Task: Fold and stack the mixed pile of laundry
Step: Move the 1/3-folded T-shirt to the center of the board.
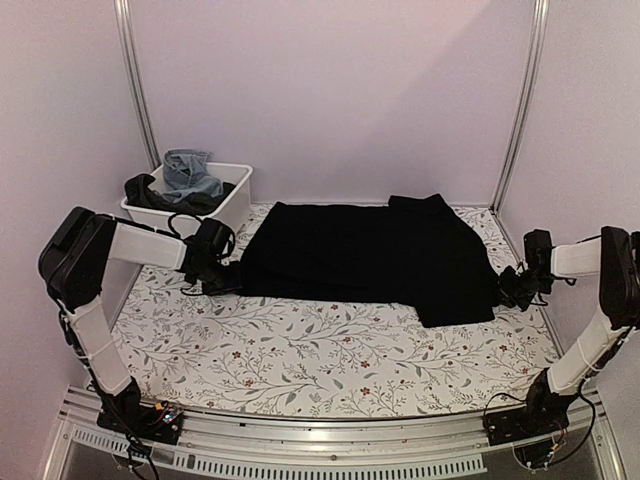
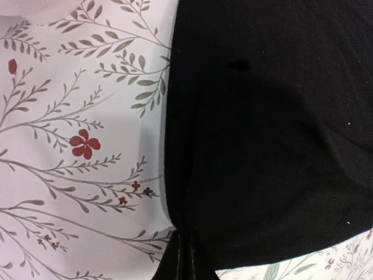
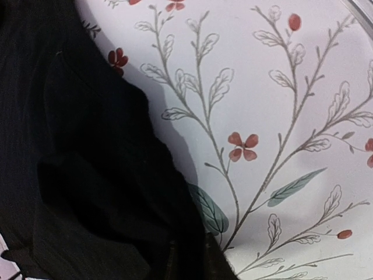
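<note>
A large black cloth [image 1: 370,250] from the laundry pile lies spread flat across the back half of the floral table. At its left edge my left gripper [image 1: 222,280] is shut on the cloth; in the left wrist view its fingers [image 2: 187,256] pinch a gathered fold of the black cloth [image 2: 268,146]. At the right edge my right gripper [image 1: 512,288] is low on the table. In the right wrist view its fingers [image 3: 189,262] stand close together with the black cloth [image 3: 87,175] between them. Light blue jeans [image 1: 190,172] and dark clothes [image 1: 150,192] lie in the bin.
The white plastic bin [image 1: 240,200] stands at the back left corner, just behind my left arm. Metal frame posts [image 1: 520,100] rise at the back corners, and walls close three sides. The floral table cover [image 1: 320,350] stretches in front of the cloth.
</note>
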Tool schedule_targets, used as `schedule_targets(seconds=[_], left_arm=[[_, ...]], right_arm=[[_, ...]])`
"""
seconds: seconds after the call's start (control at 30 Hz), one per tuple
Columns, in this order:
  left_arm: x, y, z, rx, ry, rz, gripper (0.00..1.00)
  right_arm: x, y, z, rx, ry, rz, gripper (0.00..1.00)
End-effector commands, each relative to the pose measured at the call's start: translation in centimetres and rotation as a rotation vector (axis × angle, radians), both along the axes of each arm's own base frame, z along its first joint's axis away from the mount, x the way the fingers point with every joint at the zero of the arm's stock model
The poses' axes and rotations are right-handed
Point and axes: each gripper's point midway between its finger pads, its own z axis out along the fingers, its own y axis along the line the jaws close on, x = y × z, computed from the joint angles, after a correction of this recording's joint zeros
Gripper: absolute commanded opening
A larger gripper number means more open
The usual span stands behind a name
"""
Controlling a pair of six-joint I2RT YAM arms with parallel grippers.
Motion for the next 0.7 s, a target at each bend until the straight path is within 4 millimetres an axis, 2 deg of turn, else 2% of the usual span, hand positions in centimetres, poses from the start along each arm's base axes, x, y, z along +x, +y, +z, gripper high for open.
schedule_targets(seconds=[0.0,0.17,0.33,0.5,0.67], left_arm=[[-2.2,1.2,-0.5,0.01,0.056,0.019,0.0],[-4.9,2.6,0.1,0.023,0.074,0.052,0.0],[-7.7,4.4,-0.3,0.061,0.106,0.082,0.0],[-9.8,4.7,-1.3,0.053,0.161,0.082,0.0],[-11.2,5.2,-0.6,0.046,0.172,0.108,0.0]], right_arm=[[-1.1,1.0,-0.5,0.051,0.013,0.025,0.0],[-3.5,2.2,-0.4,0.112,0.029,0.012,0.0],[-6.1,2.8,-0.3,0.147,0.062,-0.036,0.0],[-7.8,3.3,0.5,0.168,0.074,-0.047,0.0],[-9.3,3.4,0.9,0.16,0.1,-0.043,0.0]])
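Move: My left hand is shut on the T-shirt's near-left corner, my right on its right edge. The shirt's middle lies about 11 cm ahead and 34 cm right of my left hand, 14 cm ahead and 35 cm left of my right. The board's centre is some 2 cm ahead and 25 cm right of my left hand, 5 cm ahead and 44 cm left of my right. From my left hand, the white bin stands roughly 20 cm ahead and 19 cm left. I finish shutting my right fingers on the shirt's right edge while my left keeps its pinch on the near-left corner, then both hands drag the shirt low over the board, back towards its near edge by about 8 cm and left by 3 or 4. My right hand rolls its left side up some 10 degrees and eases up about a centimetre at the end. ##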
